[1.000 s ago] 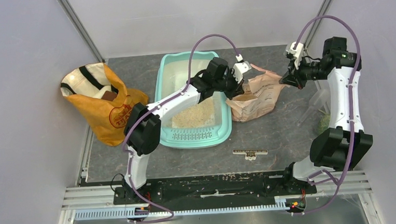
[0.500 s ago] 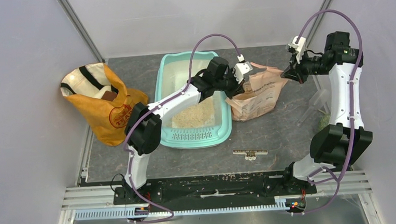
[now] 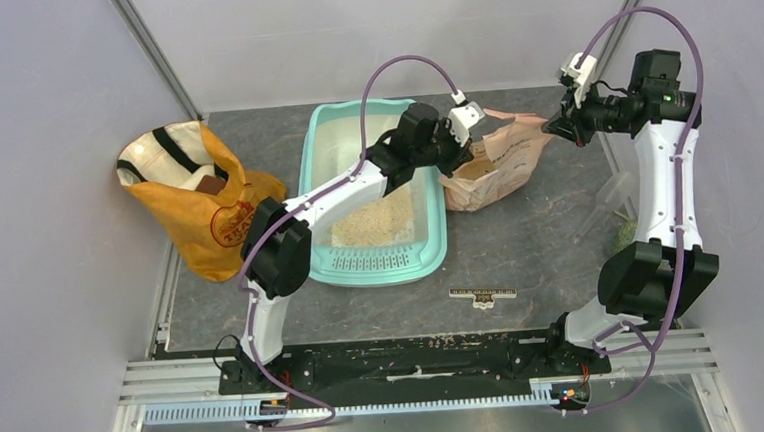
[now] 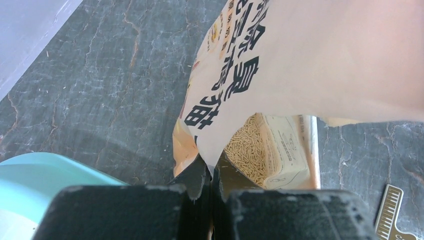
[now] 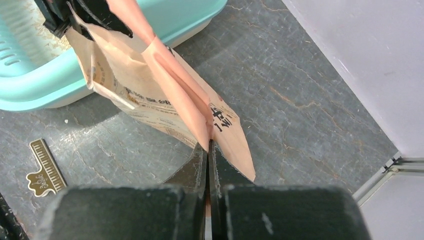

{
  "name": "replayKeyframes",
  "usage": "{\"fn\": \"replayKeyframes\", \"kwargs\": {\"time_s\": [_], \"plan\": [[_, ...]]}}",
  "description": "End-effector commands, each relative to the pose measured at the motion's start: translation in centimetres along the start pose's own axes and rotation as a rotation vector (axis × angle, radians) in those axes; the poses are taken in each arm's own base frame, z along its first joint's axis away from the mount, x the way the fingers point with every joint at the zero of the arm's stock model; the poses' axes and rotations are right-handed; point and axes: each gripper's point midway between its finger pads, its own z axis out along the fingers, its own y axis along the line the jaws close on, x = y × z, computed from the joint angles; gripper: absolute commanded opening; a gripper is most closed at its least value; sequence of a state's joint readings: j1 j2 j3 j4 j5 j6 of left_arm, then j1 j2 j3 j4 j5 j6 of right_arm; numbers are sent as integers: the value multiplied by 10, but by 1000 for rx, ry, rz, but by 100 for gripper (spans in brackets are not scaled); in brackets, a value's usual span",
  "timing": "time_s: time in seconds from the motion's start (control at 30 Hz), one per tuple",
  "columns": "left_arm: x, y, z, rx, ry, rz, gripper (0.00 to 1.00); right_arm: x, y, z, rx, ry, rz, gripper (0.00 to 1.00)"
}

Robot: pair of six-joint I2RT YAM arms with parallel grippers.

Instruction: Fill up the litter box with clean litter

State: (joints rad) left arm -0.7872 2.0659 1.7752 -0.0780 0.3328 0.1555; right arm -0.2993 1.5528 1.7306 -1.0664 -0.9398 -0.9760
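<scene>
The mint-teal litter box (image 3: 320, 150) sits mid-table, and a heap of clean litter (image 3: 373, 223) lies in its near half. To its right hangs a pink-tan paper bag (image 3: 500, 161), held up off the table between both arms. My left gripper (image 3: 452, 160) is shut on the bag's mouth edge beside the box's right rim. In the left wrist view the gripper (image 4: 212, 167) pinches that edge, and litter pellets (image 4: 245, 149) show inside the bag. My right gripper (image 3: 556, 129) is shut on the bag's far corner. The right wrist view shows this gripper (image 5: 207, 150) clamping the folded paper (image 5: 175, 85).
An orange-yellow bag with black straps (image 3: 197, 199) stands open at the left. A small ruler-like clip (image 3: 482, 294) lies on the table near the box's front. A clear plastic item (image 3: 612, 197) and something green (image 3: 625, 233) sit by the right wall.
Both arms have lifted the paper bag. My right gripper has moved up and toward the far wall, pulling the bag's corner taut. The left gripper has risen a little at the box's rim.
</scene>
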Motion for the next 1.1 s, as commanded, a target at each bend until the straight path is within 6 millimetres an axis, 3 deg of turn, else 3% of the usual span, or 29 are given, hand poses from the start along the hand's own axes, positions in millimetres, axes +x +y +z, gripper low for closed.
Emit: {"fn": "replayKeyframes", "kwargs": {"time_s": [0.0, 0.17, 0.27, 0.37, 0.47, 0.5, 0.57, 0.67, 0.83, 1.07], "plan": [[-52, -10, -7, 27, -162, 53, 2, -1, 15, -3, -29, -15, -56, 0], [9, -17, 4, 38, 8, 28, 2, 45, 28, 8, -75, 85, 5, 0], [31, -22, 2, 53, 69, 6, 2, 45, 23, 7, -63, 99, 20, 0], [35, -26, -2, 58, 65, 0, 2, 37, 18, 4, -51, 94, 0, 0], [23, -20, -3, 27, 42, 0, 2, 29, 13, 3, -43, 78, 7, 2], [16, -19, -3, 21, 30, -4, 5, 27, 13, 3, -42, 74, 12, 8], [0, -15, -5, 2, 3, -2, 23, 24, 11, 3, -33, 68, 24, 27], [-25, -3, -10, -52, -36, -7, 44, 18, 10, 2, -28, 56, 46, 46], [-47, 12, -19, -101, -62, -10, 54, 10, 9, -1, -12, 38, 67, 63], [-42, 27, -23, -126, -38, -42, 60, -1, 4, -3, 24, 7, 103, 87]]}}
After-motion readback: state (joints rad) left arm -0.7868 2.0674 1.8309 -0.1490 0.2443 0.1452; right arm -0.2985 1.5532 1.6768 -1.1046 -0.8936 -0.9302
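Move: Both hands already pinch the litter bag's mouth. Its middle lies about 7 cm to the right, 2 cm back and 10 cm below the left hand, and about 7 cm to the left, 5 cm back and 18 cm below the right. The litter box's middle is some 20 cm left of the left hand, 4 cm back; the metal clip is roughly 30 cm back and 5 cm right of that hand, both well below. Still pinching opposite sides of the litter bag's mouth, both hands lower it about 5 cm and draw slightly back, then open and let go. As its fingers part, the left hand rises about 5 cm and eases forward to just above its starting height, fingers spread about the rim; the right opens wider and lifts only some 2 cm beside the freed strip. ##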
